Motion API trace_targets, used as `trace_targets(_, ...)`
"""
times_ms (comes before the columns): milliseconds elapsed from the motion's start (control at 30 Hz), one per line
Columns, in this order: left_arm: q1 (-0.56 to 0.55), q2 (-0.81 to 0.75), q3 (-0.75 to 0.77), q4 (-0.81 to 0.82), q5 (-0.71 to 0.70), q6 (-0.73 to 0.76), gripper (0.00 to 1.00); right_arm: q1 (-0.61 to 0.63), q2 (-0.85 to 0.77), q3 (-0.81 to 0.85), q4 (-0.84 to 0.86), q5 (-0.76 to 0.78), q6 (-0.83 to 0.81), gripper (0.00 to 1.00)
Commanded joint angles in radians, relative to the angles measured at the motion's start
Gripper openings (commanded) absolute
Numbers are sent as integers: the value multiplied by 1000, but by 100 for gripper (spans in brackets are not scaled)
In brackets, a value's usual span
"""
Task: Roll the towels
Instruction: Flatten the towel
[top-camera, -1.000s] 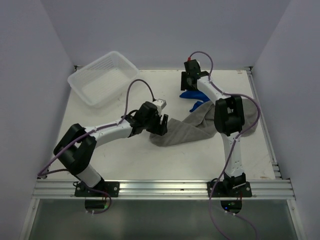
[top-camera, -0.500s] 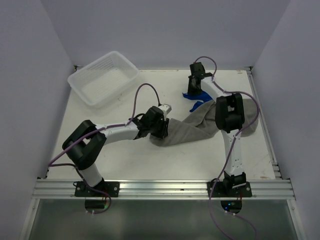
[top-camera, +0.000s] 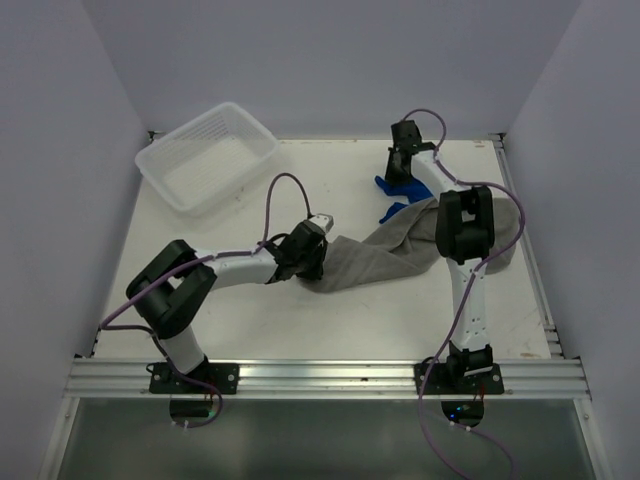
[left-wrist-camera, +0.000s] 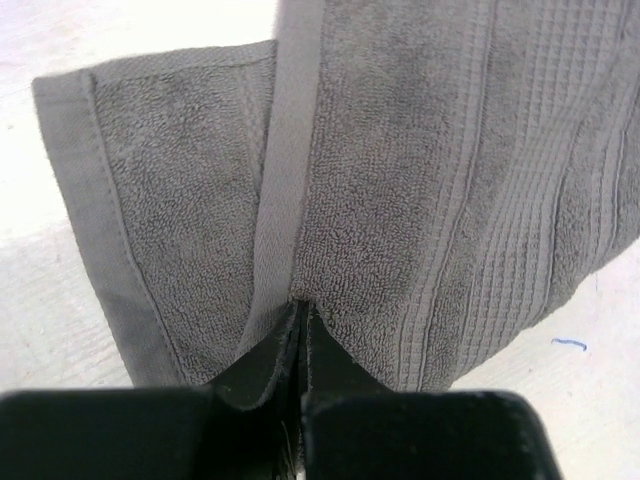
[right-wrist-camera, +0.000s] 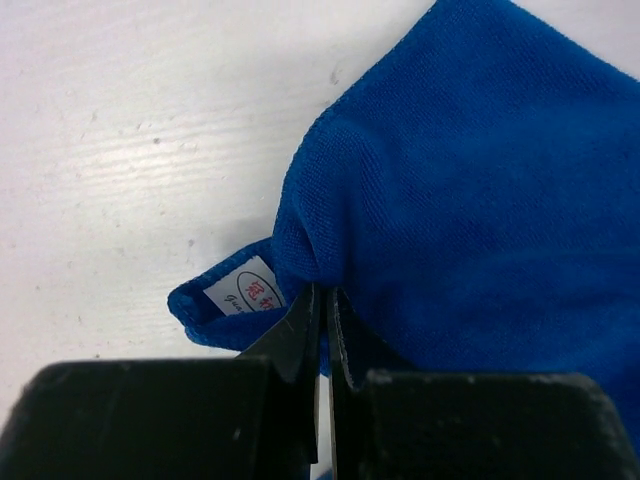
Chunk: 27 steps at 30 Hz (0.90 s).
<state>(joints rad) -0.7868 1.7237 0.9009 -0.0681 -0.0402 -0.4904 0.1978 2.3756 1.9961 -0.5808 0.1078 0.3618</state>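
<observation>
The grey towel (top-camera: 385, 255) lies stretched across the table's middle, its right part passing under the right arm. My left gripper (top-camera: 312, 262) sits at its left end. In the left wrist view the gripper (left-wrist-camera: 301, 308) is shut, pinching a fold of the grey towel (left-wrist-camera: 420, 180) beside its hem. The blue towel (top-camera: 385, 187) lies crumpled at the back, partly hidden by my right gripper (top-camera: 403, 178). The right wrist view has that gripper (right-wrist-camera: 322, 292) shut on a puckered edge of the blue towel (right-wrist-camera: 480, 180), next to its white label (right-wrist-camera: 250, 292).
A translucent white ribbed basket (top-camera: 205, 155) stands at the back left corner. The right arm's elbow (top-camera: 465, 225) hangs over the grey towel's right part. Walls close in the table on three sides.
Both grippers have gone from open to shut, each on a towel. The left gripper dropped onto the grey towel's left end. The right gripper shifted right at the blue towel.
</observation>
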Motion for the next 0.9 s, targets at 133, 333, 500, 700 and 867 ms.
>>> trace_targets(133,104,-110,-153,-35,-106,-184,0,-21,-148,30,139,309,32,0)
trace_targets(333,205,-228,-240,-79,-181,-276,0,-46,-127,122,156,431,34,0)
trace_targets(500,265,-262,-249,-157,-263,-336,0,-40,-255,-26,263,429,26,0)
trace_targets(700,331,-318,-278,-211,-311,-399,0,-12,-441,-151,317,499,-18,0)
trace_targets(867,383,-395,-310,-204,-307,-381,0,-8,-507,-77,296,540,-44,0)
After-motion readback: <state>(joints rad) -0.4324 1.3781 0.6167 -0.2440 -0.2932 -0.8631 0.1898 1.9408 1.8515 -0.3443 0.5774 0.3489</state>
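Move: Both my hands already hold cloth close to the table. My left hand has the grey towel's left end; bare table lies about 18 cm to its left, the white basket some 28 cm left and 32 cm ahead, and the grey towel's middle roughly 25 cm right and 8 cm ahead. My right hand pinches the blue towel, its bulk about 2 cm back and 2 cm right; the grey towel's middle is some 17 cm back and 2 cm right of that hand. I keep my left fingers shut on the grey towel's end and drag it about 18 cm left, skimming the table, while that wrist turns some 45 degrees counter-clockwise. Meanwhile my right hand, still gripping the blue towel, pulls it up about 22 cm and some 9 cm to the right, reaching forward a little before coming back, its fingers tipping outward and turning clockwise. ##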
